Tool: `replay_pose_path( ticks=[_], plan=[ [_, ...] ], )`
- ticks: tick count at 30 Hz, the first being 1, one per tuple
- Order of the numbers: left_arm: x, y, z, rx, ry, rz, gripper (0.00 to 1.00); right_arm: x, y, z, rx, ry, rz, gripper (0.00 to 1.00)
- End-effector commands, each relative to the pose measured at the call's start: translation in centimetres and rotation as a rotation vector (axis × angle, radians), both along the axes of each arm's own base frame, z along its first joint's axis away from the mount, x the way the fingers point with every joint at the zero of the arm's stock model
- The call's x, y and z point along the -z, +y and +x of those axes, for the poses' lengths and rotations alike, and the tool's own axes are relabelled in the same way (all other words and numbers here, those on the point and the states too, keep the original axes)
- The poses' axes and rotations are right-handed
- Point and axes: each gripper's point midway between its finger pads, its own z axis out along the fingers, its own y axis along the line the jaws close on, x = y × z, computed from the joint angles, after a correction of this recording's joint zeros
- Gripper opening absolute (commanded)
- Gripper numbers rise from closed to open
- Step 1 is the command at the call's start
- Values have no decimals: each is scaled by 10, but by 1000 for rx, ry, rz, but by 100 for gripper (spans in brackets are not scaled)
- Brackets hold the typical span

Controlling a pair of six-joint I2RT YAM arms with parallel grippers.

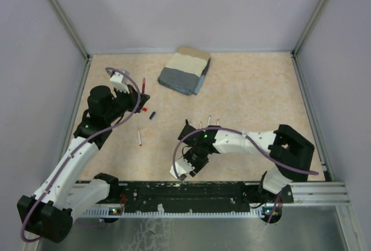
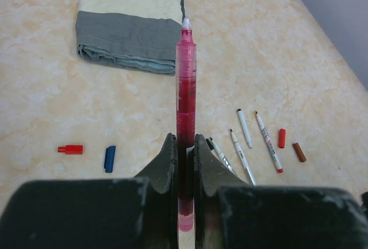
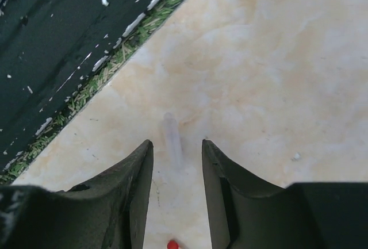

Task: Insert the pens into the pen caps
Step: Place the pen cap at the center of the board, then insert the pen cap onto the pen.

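My left gripper [image 2: 185, 141] is shut on a red see-through pen [image 2: 186, 76] that points away over the table; the same left gripper [image 1: 134, 95] shows in the top view. Ahead of it to the left lie a red pen cap [image 2: 71, 149] and a blue cap [image 2: 109, 159]. To the right lie several white pens [image 2: 244, 128], a red cap [image 2: 282, 138] and a brown-red cap [image 2: 299, 152]. My right gripper [image 3: 177, 142] hangs open close over the table. A pale, blurred streak shows on the table between its fingers, with a red tip apart from it.
A folded grey and cream cloth [image 1: 185, 70] lies at the back of the table. Another white pen [image 1: 139, 137] lies alone between the arms. The black base rail [image 3: 52, 42] runs close beside my right gripper. Grey walls close in the table.
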Motion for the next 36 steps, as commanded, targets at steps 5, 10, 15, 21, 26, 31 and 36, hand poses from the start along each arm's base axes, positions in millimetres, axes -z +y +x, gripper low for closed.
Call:
replay_pose_path(
  ticks=[5,10,15,21,26,31,36],
  plan=[
    [-9,1,0,-1,-35,-16,0,-65,30,-8,363,82,389,45],
    [-9,1,0,0,-34,-16,0,-106,44,5,812,271,701,43],
    [-8,1,1,0,-30,-15,0,-153,40,34,1384,651,990,35],
    [-6,0,1,0,-24,-14,0,-150,16,58,1804,743,977,46],
    [-5,0,1,4,-21,-15,0,-167,-8,79,1992,737,1082,62],
    [-4,-1,1,6,-20,-17,0,-159,-23,92,2288,880,1105,68],
    [-4,-1,1,10,-18,-19,0,-125,-33,84,2633,734,834,72]
  ],
)
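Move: The clear pen cap lies just let go, almost straight under the right hand's open fingers, about 2 cm down and at most 1 cm to the right. Around 10 cm ahead at table height are two marker pens, the blue-ended one 2 cm to the left and the brown-ended one 2 cm to the right; the black cap is some 16 cm ahead and 4 cm left. From the left hand the clear cap is roughly 18 cm right, 20 cm back and 25 cm below. Upward and away from the clear cap the right hand goes, about 13 cm in all, at first nearly straight up, then also forward some 7 cm towards the marker pens' side of the board. Meanwhile the wrist swings far round clockwise, bringing the fingers from nearly straight down to a forward-left slant, and they spread plainly wider, holding nothing. ##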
